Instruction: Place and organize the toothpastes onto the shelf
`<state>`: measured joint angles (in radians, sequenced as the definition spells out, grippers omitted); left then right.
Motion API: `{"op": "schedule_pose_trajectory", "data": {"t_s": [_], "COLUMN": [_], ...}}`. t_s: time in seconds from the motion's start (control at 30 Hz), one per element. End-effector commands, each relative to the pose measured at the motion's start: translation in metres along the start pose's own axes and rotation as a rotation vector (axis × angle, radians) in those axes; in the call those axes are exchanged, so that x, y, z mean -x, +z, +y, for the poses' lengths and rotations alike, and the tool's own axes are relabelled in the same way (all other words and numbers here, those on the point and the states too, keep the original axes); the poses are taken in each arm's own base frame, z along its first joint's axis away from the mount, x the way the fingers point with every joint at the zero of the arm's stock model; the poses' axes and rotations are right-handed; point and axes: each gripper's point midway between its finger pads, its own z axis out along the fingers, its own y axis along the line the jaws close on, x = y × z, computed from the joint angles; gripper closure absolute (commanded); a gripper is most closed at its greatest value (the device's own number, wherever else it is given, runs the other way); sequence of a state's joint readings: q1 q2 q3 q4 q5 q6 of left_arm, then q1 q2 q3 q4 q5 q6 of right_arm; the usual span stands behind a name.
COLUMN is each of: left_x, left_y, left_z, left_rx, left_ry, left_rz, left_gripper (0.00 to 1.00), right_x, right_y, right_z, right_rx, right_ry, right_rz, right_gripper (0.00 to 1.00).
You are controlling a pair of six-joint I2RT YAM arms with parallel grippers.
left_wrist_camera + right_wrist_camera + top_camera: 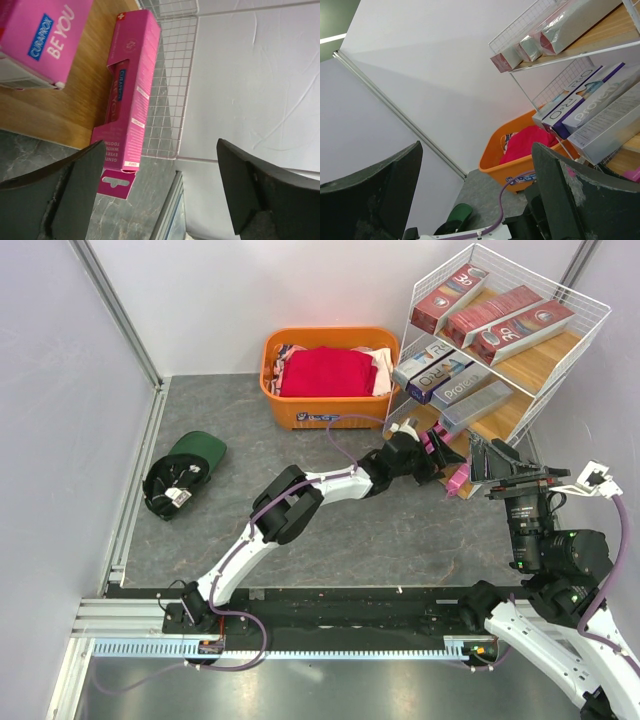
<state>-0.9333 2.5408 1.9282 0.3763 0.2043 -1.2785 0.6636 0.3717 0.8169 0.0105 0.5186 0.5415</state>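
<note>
The shelf (pixel 592 312) stands at the back right. Three dark red toothpastes (pixel 495 312) lie on its top board, and purple, white and silver ones (pixel 448 380) on the middle board. On the bottom board, a pink toothpaste (pixel 131 95) lies with its hang-tab end past the board's edge, beside a second pink box (pixel 45 37). My left gripper (pixel 160 192) is open just in front of that end, with nothing between its fingers. My right gripper (pixel 475 195) is open and empty well above it, in front of the shelf's upper part.
An orange basket (pixel 300 408) of folded red clothes sits left of the shelf, also seen in the right wrist view (pixel 520 167). A green and black cap (pixel 185 472) lies at the left. White walls close in the grey floor on three sides.
</note>
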Motion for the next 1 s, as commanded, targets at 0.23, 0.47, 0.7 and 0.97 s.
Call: {"op": "schedule_pose_trajectory", "data": {"t_s": [0.23, 0.47, 0.7, 0.97], "left_x": [-0.007, -0.014, -0.003, 0.044], "left_y": [-0.058, -0.126, -0.203, -0.33], "left_z": [-0.015, -0.025, -0.043, -0.032], "left_rx": [0.0, -0.011, -0.016, 0.369], "left_ry": [0.14, 0.337, 0.617, 0.781], "left_rz": [-0.042, -0.112, -0.2, -0.378], "left_gripper": [0.0, 0.0, 0.0, 0.0], "right_x": [0.002, -0.019, -0.061, -0.12], "right_y": [0.004, 0.013, 0.027, 0.027], "right_z": [0.013, 0.017, 0.019, -0.014], "right_rx": [0.039, 0.053, 0.067, -0.011], "right_ry": [0.001, -0.012, -0.08, -0.185], "right_rz": [0.019, 0.079, 0.221, 0.378], "right_gripper": [0.02, 0.02, 0.02, 0.02]}}
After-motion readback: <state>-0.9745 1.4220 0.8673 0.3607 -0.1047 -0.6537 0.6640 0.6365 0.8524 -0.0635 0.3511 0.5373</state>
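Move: The pink toothpaste I have just let go of lies on the bottom shelf, its middle some 7 cm to the right of my left hand, 4 cm ahead and about 4 cm lower. The nearer of the two other pink boxes is roughly 12 cm ahead, 1 cm to the right and 4 cm down. From my raised right hand, the just-placed box is about 20 cm ahead, 7 cm to the right and 38 cm below. With its fingers already wide open, I back my left hand out from the last pink box, dipping about 4 cm first and then climbing clear. It ends some 22 cm to the left, 10 cm back and 11 cm higher, rolling about 35 degrees. Midway through, my right hand, empty and open, starts left, down and forward, about 10 cm in all, tipping its fingers down a little. ##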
